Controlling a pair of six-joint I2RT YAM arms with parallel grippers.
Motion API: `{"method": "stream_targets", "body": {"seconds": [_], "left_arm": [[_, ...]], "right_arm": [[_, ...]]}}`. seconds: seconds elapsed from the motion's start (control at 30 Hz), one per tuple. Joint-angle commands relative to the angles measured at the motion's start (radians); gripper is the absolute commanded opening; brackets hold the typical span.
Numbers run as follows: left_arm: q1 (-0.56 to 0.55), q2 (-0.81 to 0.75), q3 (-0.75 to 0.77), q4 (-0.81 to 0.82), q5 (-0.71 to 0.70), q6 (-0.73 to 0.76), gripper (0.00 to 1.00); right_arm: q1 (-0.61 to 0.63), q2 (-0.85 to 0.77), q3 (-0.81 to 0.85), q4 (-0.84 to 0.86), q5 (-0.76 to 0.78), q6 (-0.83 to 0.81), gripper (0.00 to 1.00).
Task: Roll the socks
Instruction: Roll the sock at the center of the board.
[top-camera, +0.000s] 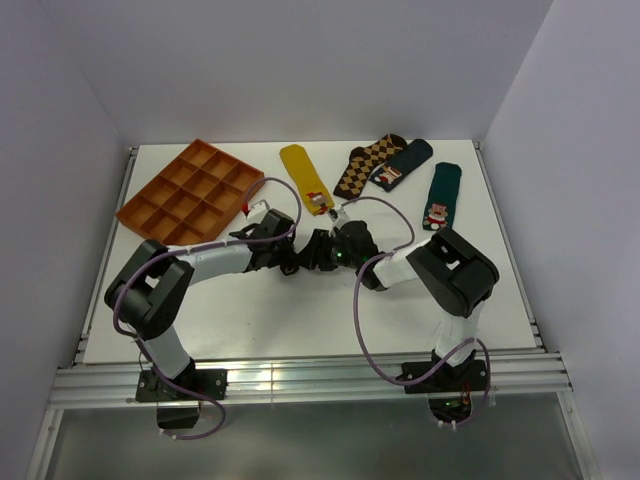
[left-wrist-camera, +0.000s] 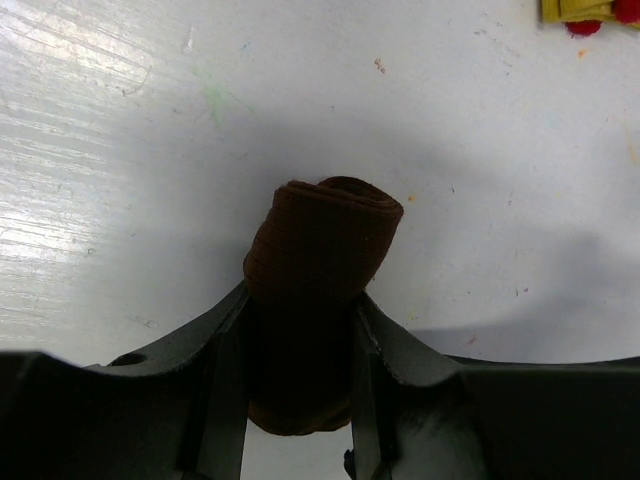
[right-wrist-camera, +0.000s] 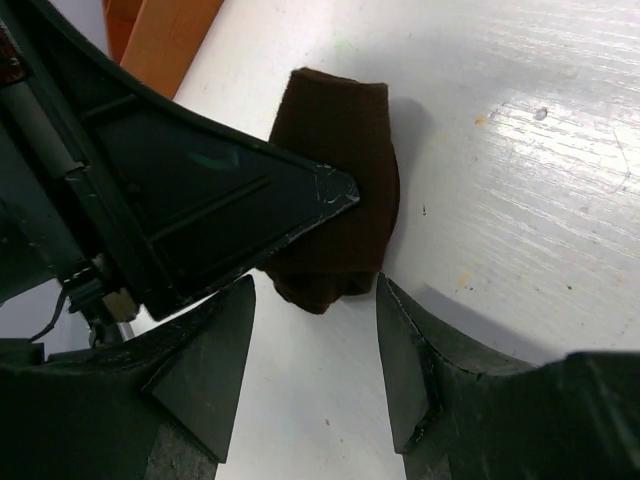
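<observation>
The dark brown sock (left-wrist-camera: 322, 245) is wound into a short thick roll on the white table. My left gripper (left-wrist-camera: 303, 305) is shut on the roll's near part, with a finger pressed against each side. In the right wrist view the same roll (right-wrist-camera: 350, 140) lies just beyond my right gripper (right-wrist-camera: 310, 345), which stands open with only bare table between its fingers. One left finger (right-wrist-camera: 210, 190) crosses the roll's side there. From above, both grippers, left (top-camera: 298, 256) and right (top-camera: 334, 250), meet at mid-table and hide most of the roll. No cuff stripes show.
An orange compartment tray (top-camera: 190, 190) sits at the back left. Along the back lie a mustard yellow sock (top-camera: 305, 178), a brown diamond-patterned sock (top-camera: 365, 165), a dark blue sock (top-camera: 405, 162) and a green sock (top-camera: 441, 195). White walls close in the table.
</observation>
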Motion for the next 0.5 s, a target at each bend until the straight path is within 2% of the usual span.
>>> {"method": "stream_targets", "body": {"seconds": [0.0,0.17,0.27,0.37,0.47], "left_arm": [[-0.010,0.033,-0.064,-0.125,0.081,0.010,0.00],[-0.010,0.033,-0.078,-0.105,0.096,0.007,0.00],[-0.008,0.027,-0.086,-0.089,0.111,0.005,0.00],[-0.004,0.025,-0.096,-0.069,0.130,0.001,0.00],[0.005,0.017,-0.118,-0.043,0.150,-0.004,0.00]], "right_arm": [[0.002,0.030,0.030,0.090,-0.012,0.019,0.59],[0.010,0.067,0.050,0.067,-0.009,0.009,0.59],[0.013,0.086,0.046,0.075,-0.002,0.012,0.55],[0.013,0.116,0.050,0.086,-0.015,0.013,0.42],[0.013,0.133,0.047,0.086,-0.012,0.010,0.23]]}}
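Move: Just ahead of the right hand, about 3 cm to its left, 2 cm farther out and 3 cm lower, lies the brown sock, partly rolled and still pinched by the left hand, whose fingers are at its middle. Of the neighbours, the yellow sock lies about 21 cm ahead of the right hand and 1 cm to its right; the compartment tray is some 15 cm ahead and 29 cm to its left. Sinking about 2 cm with its fingers open, the right hand goes down to the near end of the brown sock, drifts about 1 cm to its left, and late on closes its fingers to roughly half their earlier gap, taking the sock's lower tip between them. The left hand keeps its pinch on the roll and hardly shifts. ##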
